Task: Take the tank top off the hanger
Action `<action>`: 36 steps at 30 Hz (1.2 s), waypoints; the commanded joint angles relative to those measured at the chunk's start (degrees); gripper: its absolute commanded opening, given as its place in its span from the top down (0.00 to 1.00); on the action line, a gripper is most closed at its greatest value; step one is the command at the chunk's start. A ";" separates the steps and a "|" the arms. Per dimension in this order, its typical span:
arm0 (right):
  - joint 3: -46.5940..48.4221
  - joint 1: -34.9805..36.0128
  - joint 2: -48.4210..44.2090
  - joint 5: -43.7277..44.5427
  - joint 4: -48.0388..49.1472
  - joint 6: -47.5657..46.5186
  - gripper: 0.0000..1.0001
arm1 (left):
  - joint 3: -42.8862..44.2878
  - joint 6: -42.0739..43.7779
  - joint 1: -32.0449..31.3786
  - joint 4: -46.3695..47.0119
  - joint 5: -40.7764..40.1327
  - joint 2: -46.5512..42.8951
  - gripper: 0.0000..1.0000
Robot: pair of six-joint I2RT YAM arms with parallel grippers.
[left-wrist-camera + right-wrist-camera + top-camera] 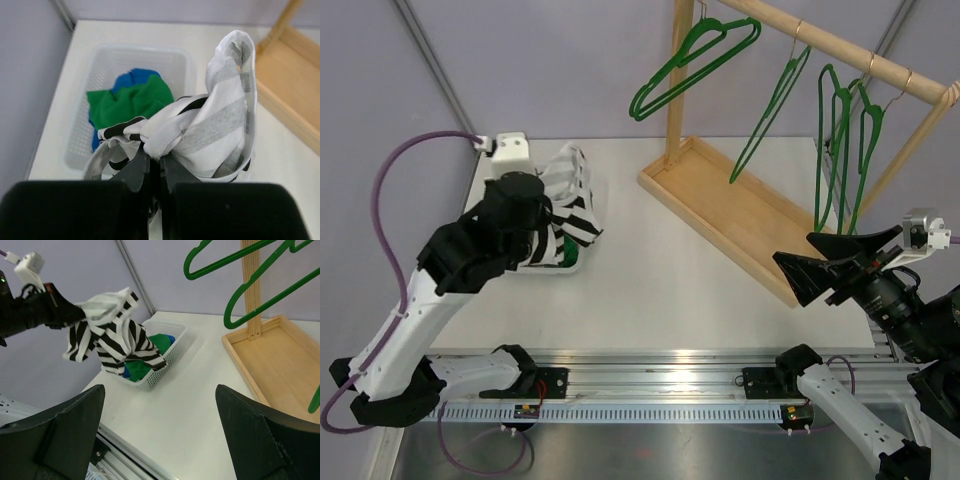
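The black-and-white striped tank top [576,196] is bunched up and hangs from my left gripper [159,161], which is shut on a fold of it [210,127]. It dangles over a white basket [140,50] at the table's left; its lower end hangs above the basket's contents [107,327]. No hanger is inside the fabric. Several green hangers [695,62] hang bare on the wooden rack [840,48] at the right. My right gripper [794,248] stands open and empty near the rack's tray, far from the top; between its spread fingers [160,390] there is nothing.
The basket [169,349] holds green [131,102] and blue [131,80] clothes. The rack's wooden tray [745,212] runs diagonally across the table's right half. A metal rail [650,385] runs along the near edge. Grey walls close the back and left.
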 commanded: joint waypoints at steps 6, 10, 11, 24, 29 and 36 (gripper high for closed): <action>0.21 0.24 1.67 -0.03 2.22 -0.86 0.01 | 14.23 10.92 19.90 1.29 3.27 2.80 1.00; -0.76 0.32 1.32 -0.30 3.28 -0.42 0.01 | 12.23 9.95 25.57 2.07 14.88 4.91 1.00; -0.76 0.24 1.32 -0.30 3.37 -0.33 0.00 | 11.43 10.04 26.01 2.43 16.20 5.35 1.00; -6.11 0.24 2.72 -3.90 7.85 1.25 0.00 | 13.18 4.07 43.21 4.98 36.68 26.49 1.00; -7.70 0.24 3.51 -6.01 9.17 2.04 0.01 | 13.37 0.64 47.19 4.54 38.09 41.89 1.00; -10.86 0.24 4.48 -8.21 11.62 2.66 0.00 | 15.20 1.34 47.11 3.40 47.06 61.51 1.00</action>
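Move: Ahead and to the left of the left hand, which already holds the striped tank top bunched in its shut fingers, the white basket lies about 13 cm forward, 10 cm left and some 33 cm below. The green top heaped in it is roughly 12 cm ahead and 8 cm left of that hand, as deep; the wooden tray stands 14 cm ahead, 37 cm right. From the right hand the basket is about 27 cm forward, 42 cm left, 42 cm down. Swinging left and up at first, by some 9 and 6 cm, the left hand then drives forward and steeply down over the basket, ending about 30 cm lower and 20 cm farther out, down in its far part. The fingers tip down nearly 50 degrees and keep their pinch on the striped tank top. The open right hand eases forward, left and down, about 4 cm each way, touching nothing. ##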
